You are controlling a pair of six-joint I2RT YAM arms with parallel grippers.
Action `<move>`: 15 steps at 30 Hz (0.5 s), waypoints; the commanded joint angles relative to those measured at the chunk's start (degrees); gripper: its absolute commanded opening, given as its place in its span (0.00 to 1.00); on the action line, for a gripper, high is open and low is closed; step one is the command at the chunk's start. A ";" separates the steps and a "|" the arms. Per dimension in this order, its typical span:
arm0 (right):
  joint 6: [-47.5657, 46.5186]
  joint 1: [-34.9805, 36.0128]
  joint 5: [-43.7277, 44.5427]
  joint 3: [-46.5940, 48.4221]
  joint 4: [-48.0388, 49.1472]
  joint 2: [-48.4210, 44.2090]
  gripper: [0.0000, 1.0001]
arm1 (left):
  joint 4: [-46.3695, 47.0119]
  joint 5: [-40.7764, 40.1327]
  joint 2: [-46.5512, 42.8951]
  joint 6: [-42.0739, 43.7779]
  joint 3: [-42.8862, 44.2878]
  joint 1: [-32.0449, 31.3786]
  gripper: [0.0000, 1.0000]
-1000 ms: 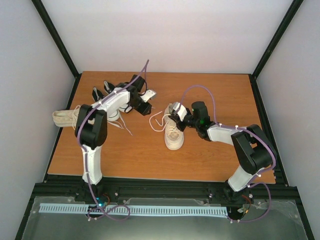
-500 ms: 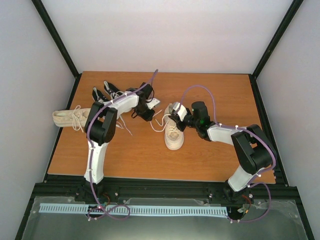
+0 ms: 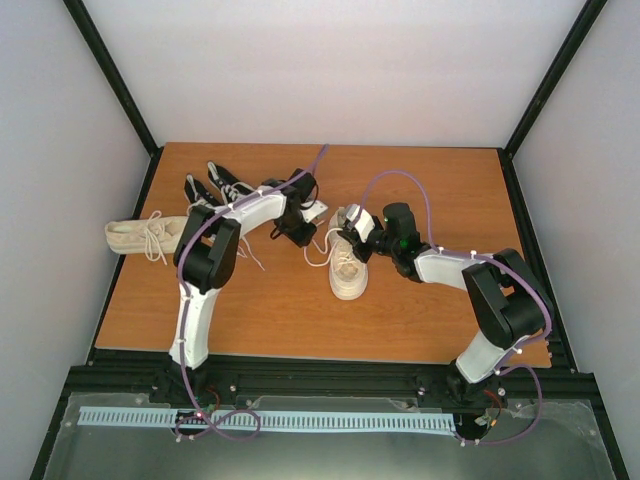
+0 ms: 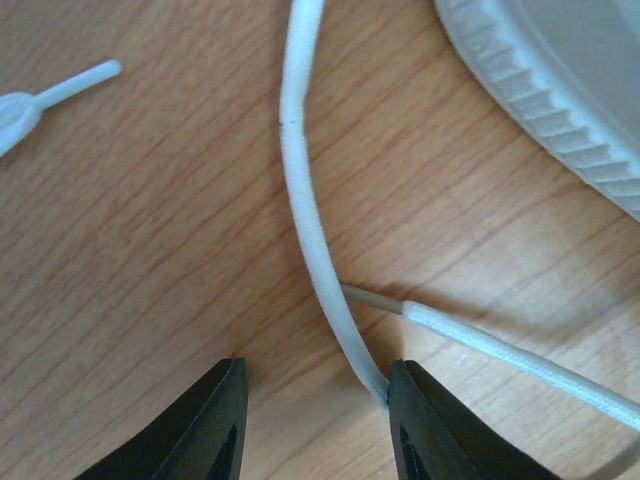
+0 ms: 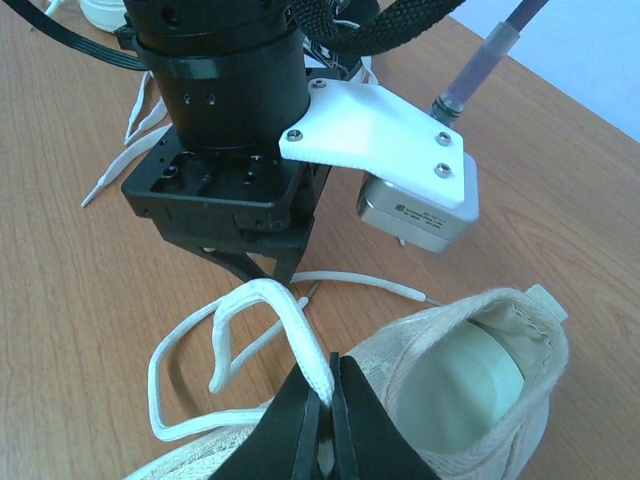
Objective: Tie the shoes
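A cream shoe (image 3: 348, 268) lies mid-table with its pale laces loose. My right gripper (image 5: 328, 398) is shut on a loop of its lace (image 5: 262, 303) just over the shoe's opening (image 5: 470, 380). My left gripper (image 4: 315, 420) is open and low over the wood, to the left of that shoe. Another strand of the lace (image 4: 300, 200) runs between its fingers (image 4: 430, 425) and touches the right one. The shoe's sole (image 4: 560, 90) shows at the upper right of the left wrist view. A second cream shoe (image 3: 135, 236) lies at the left, and two black shoes (image 3: 215, 185) at the back left.
A loose lace tip (image 4: 60, 88) lies on the wood left of my left gripper. Black frame rails (image 3: 330, 372) border the wooden table (image 3: 420, 330), and white walls close in the back and sides.
My left arm has moved down to the lace beside the middle cream shoe. The right arm has stayed still, holding its loop.
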 commanded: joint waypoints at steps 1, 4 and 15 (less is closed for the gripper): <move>-1.13 0.24 -0.15 0.68 0.62 -0.82 0.03 | -0.92 -3.29 0.15 -0.56 0.98 -0.46 0.41; -1.16 0.26 -0.08 0.70 0.57 -0.66 0.03 | -1.21 -1.47 -0.12 -0.72 1.57 -0.70 0.40; -1.45 0.26 0.20 1.18 -0.10 -0.47 0.03 | -0.93 -2.07 -1.21 -0.09 0.06 -1.00 0.01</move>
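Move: The left hand points down just above the wood, its half-open fingers straddling the pale shoe's lace, which lies about 1 cm right and 1 cm back of the hand point, beside one finger. A second lace tip is roughly 1 cm ahead and 2 cm right. The pale shoe's middle sits some 9 cm right and 3 cm back; the black sneaker's lace tip about 6 cm straight ahead. From the right hand, the strand lies about 4 cm ahead, 8 cm left and 10 cm lower. Staying practically in place, with under half a centimetre of drift, the left hand shuts its fingers from a bit under half open to nearly fully closed, pinching the pale shoe's lace between the fingertips just above the table. The wrist stays pointing down. The right hand holds still above the shoe and keeps its shut grip on its piece of white lace. ##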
